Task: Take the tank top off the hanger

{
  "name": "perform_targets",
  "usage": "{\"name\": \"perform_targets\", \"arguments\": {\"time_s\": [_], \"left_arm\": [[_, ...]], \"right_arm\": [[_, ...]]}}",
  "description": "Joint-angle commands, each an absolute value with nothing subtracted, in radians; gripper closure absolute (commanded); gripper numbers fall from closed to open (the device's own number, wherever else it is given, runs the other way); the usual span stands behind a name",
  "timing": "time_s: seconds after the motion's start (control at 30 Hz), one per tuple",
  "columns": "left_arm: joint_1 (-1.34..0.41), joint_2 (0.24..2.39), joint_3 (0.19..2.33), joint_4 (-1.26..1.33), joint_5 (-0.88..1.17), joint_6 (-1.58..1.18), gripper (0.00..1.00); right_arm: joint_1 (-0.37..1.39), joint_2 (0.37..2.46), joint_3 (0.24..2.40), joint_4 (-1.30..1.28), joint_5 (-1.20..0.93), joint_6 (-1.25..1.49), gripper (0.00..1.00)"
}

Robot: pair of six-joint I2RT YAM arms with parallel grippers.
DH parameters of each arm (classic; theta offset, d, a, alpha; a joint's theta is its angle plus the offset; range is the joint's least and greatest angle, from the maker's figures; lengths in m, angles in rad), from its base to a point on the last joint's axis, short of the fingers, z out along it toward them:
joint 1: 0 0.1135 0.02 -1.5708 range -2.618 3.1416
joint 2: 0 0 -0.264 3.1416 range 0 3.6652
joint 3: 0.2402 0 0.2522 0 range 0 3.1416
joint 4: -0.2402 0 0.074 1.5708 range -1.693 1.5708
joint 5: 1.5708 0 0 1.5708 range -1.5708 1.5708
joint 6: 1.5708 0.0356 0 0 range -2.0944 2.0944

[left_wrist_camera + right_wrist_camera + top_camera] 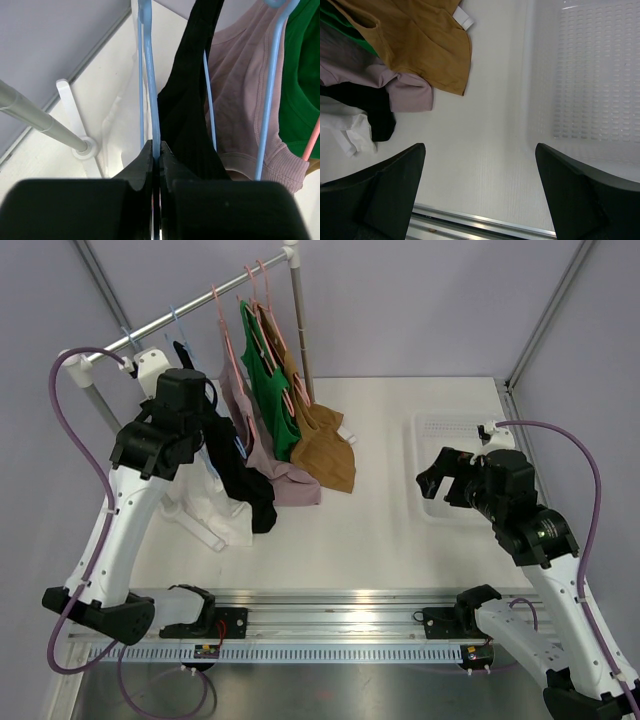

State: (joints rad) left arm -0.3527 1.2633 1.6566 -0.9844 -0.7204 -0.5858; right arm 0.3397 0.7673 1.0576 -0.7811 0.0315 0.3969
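Several tank tops hang from a rail (190, 302): a white one (205, 508), a black one (243, 475), a mauve one (275, 465), a green one (268, 380) and a brown one (322, 445). My left gripper (159, 146) is up among them (210, 438), shut on the thin bar of a light blue hanger (150, 75). The black tank top (187, 115) hangs right against that bar, and the mauve one (245, 85) is on a pink hanger. My right gripper (480, 146) hangs open over bare table, nothing between its fingers.
A white perforated basket (590, 75) sits at the right of the table (440, 430), just beyond my right gripper (435, 485). The rack's white post foot (85, 147) stands on the table near the left gripper. A metal rail (330, 625) runs along the near edge.
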Motion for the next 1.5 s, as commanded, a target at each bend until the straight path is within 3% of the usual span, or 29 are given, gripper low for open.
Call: {"name": "perform_targets", "arguments": {"time_s": [0.0, 0.5, 0.73, 1.2, 1.47], "left_arm": [[-0.364, 1.235, 1.729, -0.966, -0.834, -0.629, 1.0], [-0.439, 1.189, 1.804, -0.989, -0.796, -0.669, 1.0], [-0.502, 1.05, 1.655, -0.954, -0.727, -0.719, 1.0], [-0.525, 0.598, 1.276, -1.021, -0.327, -0.606, 1.0], [-0.525, 0.532, 1.175, -1.264, 0.024, -0.503, 1.0]], "right_arm": [[0.344, 0.764, 1.058, -0.739, 0.006, 0.388, 0.01], [0.345, 0.749, 1.066, -0.75, 0.005, 0.382, 0.0], [0.345, 0.742, 1.072, -0.742, -0.041, 0.376, 0.0], [0.345, 0.765, 1.051, -0.649, -0.271, 0.356, 0.0], [0.345, 0.805, 0.98, -0.451, -0.621, 0.399, 0.0]]}}
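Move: The left fingers are already shut on the blue hanger; its hook, on the rod, is roughly 5 cm ahead, 3 cm left and 8 cm above. The white tank top hangs about 10 cm back, 4 cm right and 20 below; the black top is 8 cm right, 2 cm back. From the open right hand the white top is some 45 cm left, 1 cm back; the brown top about 24 left, 6 ahead; the crate 5 right, 8 ahead. Keeping its pinch on the blue hanger, the left hand first lifts it about 5 cm to clear the rod, then pulls it back nearly 20 cm from the rack, sinking and drifting slightly right while turning some 35 degrees clockwise. Late on, the right hand, still open, swings about 7 cm left towards the hanger and white top, turning counter-clockwise. ##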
